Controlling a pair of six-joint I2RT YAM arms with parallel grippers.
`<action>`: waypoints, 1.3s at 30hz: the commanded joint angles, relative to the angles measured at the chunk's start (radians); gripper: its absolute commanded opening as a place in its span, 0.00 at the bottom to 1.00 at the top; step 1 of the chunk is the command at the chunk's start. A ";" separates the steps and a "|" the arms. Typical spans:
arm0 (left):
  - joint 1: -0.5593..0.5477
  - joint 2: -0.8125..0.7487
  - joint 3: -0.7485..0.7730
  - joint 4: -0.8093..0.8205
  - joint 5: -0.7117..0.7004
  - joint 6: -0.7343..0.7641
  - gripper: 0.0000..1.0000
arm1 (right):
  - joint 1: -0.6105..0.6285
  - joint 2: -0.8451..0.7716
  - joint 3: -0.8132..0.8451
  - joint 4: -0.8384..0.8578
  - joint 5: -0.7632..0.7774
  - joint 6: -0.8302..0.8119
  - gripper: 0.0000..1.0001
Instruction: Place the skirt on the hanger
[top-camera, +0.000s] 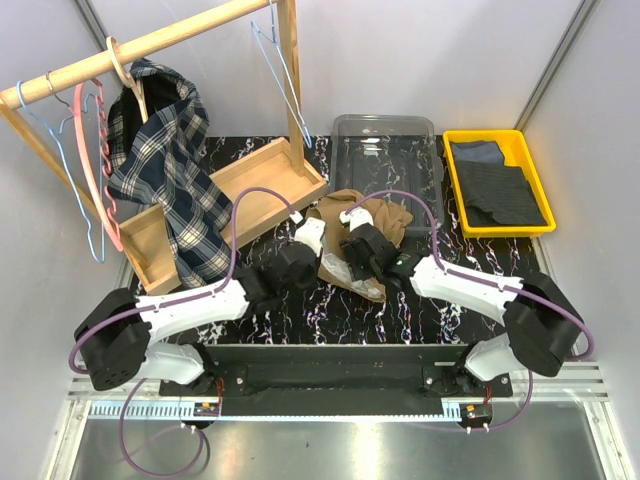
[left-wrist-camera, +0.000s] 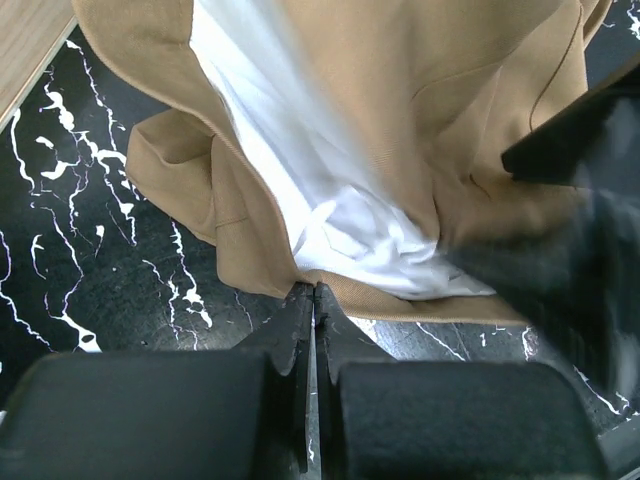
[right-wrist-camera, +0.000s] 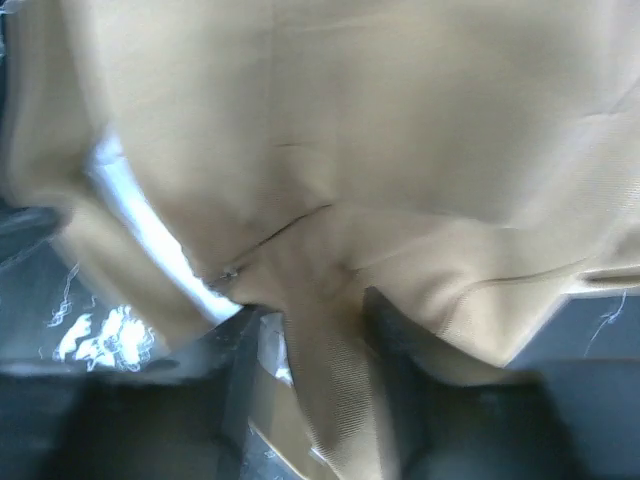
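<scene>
The tan skirt (top-camera: 333, 262) lies bunched on the black marble table between both arms, its white lining showing in the left wrist view (left-wrist-camera: 330, 220). My left gripper (top-camera: 313, 228) (left-wrist-camera: 313, 290) is shut, with its tips pinched on the skirt's (left-wrist-camera: 420, 100) near hem. My right gripper (top-camera: 352, 212) (right-wrist-camera: 315, 325) stands open over the cloth, and a fold of skirt (right-wrist-camera: 350, 120) runs down between its fingers. One light-blue wire hanger (top-camera: 283, 70) hangs at the right end of the wooden rail. Another one (top-camera: 62, 150) hangs at the left end.
A wooden tray (top-camera: 262, 188) lies at the rack's foot, with a plaid shirt (top-camera: 165, 170) draped into it from a wooden hanger (top-camera: 127, 78). A pink hanger (top-camera: 92, 170) hangs on the left. Behind the skirt stands a clear bin (top-camera: 390, 140). A yellow bin (top-camera: 455, 180) holds dark cloth.
</scene>
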 joint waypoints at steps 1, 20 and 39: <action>0.009 -0.054 0.013 0.034 -0.016 0.009 0.00 | 0.005 -0.004 0.059 0.019 0.262 0.059 0.30; 0.022 -0.638 0.258 -0.238 -0.027 0.247 0.00 | 0.004 -0.292 0.562 -0.374 -0.090 0.124 0.00; 0.022 -0.749 0.231 -0.230 -0.039 0.258 0.00 | 0.005 -0.335 0.483 -0.316 -0.095 0.234 0.00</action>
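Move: Between the two grippers lies the brown skirt. Its middle is some 8 cm to the right of the left hand, 1 cm ahead and 3 cm lower; the left fingers already pinch its waistband. The skirt's middle is right about the right hand, 2 cm below its half-open fingers. The grey bin is about 15 cm ahead of the right hand and 5 cm right; the wooden tray's middle sits 19 cm left of the left hand and 6 cm ahead. Shutting on the waistband, the right fingers shift a couple of centimetres out and right; then both hands swing the skirt up about 30 cm, easing down 3 cm at the end. The left keeps its pinch, drawing some 12 cm left and 6 cm back, its fingertips tipping up, while the right draws back 4 cm, rolling about 30 degrees left side up. ##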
